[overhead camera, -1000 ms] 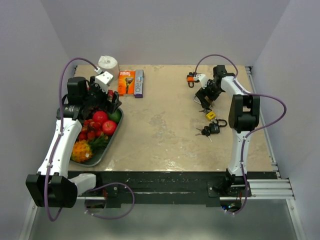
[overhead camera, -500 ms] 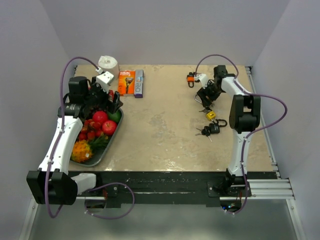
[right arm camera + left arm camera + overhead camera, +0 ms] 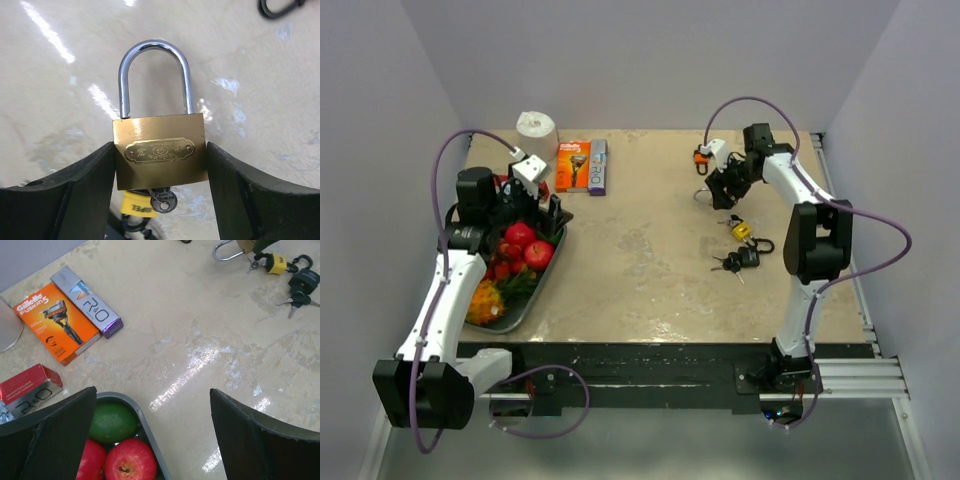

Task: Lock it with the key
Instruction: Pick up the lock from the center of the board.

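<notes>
My right gripper point(image 3: 160, 146) is shut on a brass padlock point(image 3: 160, 155), with one black finger pressed on each side of its body. The steel shackle point(image 3: 152, 47) points away from me, and its left leg ends at the body's top edge. I cannot tell whether it is latched. A small silver key point(image 3: 163, 200) lies on the table by the yellow padlock. From above, the right gripper point(image 3: 728, 186) holds the padlock just over the table at the back right. My left gripper point(image 3: 152, 390) is open over the tray's rim point(image 3: 145, 425) with nothing between its fingers.
A yellow padlock point(image 3: 741, 230) and a black padlock with keys point(image 3: 746, 257) lie near the right arm, and an orange padlock point(image 3: 701, 155) behind it. On the left are a grey fruit tray point(image 3: 542, 283), an orange razor box point(image 3: 572, 165), a purple box point(image 3: 597, 166) and a paper roll point(image 3: 535, 126).
The right gripper has closed on the brass padlock and carried it a little back and left, off the table. The left arm has shifted slightly.
</notes>
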Controlling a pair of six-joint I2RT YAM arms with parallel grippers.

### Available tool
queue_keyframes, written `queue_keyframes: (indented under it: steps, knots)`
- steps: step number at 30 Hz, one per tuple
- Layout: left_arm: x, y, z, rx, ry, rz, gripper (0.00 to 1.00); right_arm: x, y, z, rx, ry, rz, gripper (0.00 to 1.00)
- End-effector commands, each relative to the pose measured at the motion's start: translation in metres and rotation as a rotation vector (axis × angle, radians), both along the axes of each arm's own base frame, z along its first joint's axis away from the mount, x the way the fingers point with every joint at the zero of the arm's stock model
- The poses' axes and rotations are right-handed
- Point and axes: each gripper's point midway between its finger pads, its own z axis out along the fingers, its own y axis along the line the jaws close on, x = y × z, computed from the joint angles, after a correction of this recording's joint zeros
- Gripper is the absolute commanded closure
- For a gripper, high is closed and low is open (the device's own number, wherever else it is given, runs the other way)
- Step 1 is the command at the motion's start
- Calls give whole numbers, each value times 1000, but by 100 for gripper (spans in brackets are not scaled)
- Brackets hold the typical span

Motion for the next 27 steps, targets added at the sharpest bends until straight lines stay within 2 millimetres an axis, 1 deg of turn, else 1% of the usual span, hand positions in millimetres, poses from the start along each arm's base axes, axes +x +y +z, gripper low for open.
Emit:
queue_keyframes:
  steps: [1,2,3,4,5,6,8,9,10,11,12,13,14,15,16,17,18,20,21,22,23,24,25,26,27]
  knots:
    - [-5,-17,14,26,-110,-192,1,-22,48,52,162,-55,82,100]
    - [-8,-20,11,54,-134,-252,1,-27,52,52,174,-44,89,100]
    - [-18,-28,3,31,-114,-321,1,-37,61,53,200,-25,99,100]
    - [-21,-32,0,37,-140,-363,1,-41,65,53,214,-13,103,100]
    - [-24,-37,1,25,-176,-405,1,-47,69,54,226,3,107,100]
    - [-29,-39,-10,25,-180,-424,1,-56,77,50,242,35,113,100]
    - [-27,-41,-17,52,-230,-439,1,-69,87,49,277,74,129,100]
    - [-32,-46,-29,70,-228,-466,1,-80,93,42,290,114,128,100]
    - [-30,-47,-34,112,-262,-485,1,-86,97,40,304,132,132,100]
    - [-31,-48,-44,140,-256,-486,1,-90,99,39,312,140,134,100]
    - [-33,-53,-51,153,-258,-509,1,-100,103,31,319,177,129,100]
    - [-34,-55,-55,171,-272,-521,1,-104,104,29,329,193,126,100]
    - [-35,-56,-64,180,-276,-525,1,-108,107,27,349,208,128,100]
    - [-38,-61,-67,184,-290,-542,1,-116,110,22,360,243,120,100]
    - [-40,-64,-71,190,-299,-550,1,-119,112,22,376,258,114,100]
    - [-40,-65,-80,206,-313,-548,1,-124,117,22,409,287,118,100]
    - [-45,-73,-85,213,-323,-576,1,-129,119,20,428,322,100,100]
    - [-48,-78,-98,241,-353,-591,1,-136,124,21,466,362,96,100]
    - [-50,-86,-98,238,-380,-604,1,-138,125,21,478,388,77,100]
    - [-46,-90,-94,235,-422,-591,1,-138,126,21,491,394,75,100]
    - [-46,-90,-103,249,-417,-571,2,-141,128,20,499,412,69,100]
    - [-50,-99,-105,247,-427,-590,2,-144,130,22,521,438,62,100]
    - [-48,-105,-100,248,-476,-590,2,-146,131,20,532,457,57,100]
    - [-49,-107,-107,263,-479,-577,2,-149,132,19,541,474,55,100]
    - [-54,-119,-110,256,-490,-601,2,-152,135,20,562,498,51,100]
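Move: In the right hand's fingers sits the brass lock already, up off the board; the worn patch it is carried towards lies about 24 cm left, 9 back and 8 below. The yellow padlock is some 4 cm back and 8 right of that hand, the black padlock 13 back and 10 right. From the open left hand the brass lock lies roughly 14 cm ahead, 47 right and 16 lower; the fruit tray's middle, about 20 left, 1 back and 21 below. Carrying the brass lock in an unchanged grip, the right hand sweeps back about 14 cm and left some 11 towards the worn patch, first rising a little and then sinking, while the wrist swings the downward fingers round to the left. The left hand, fingers still wide open, sinks about 13 cm, moving right and back and yawing clockwise, closing on the lock. ##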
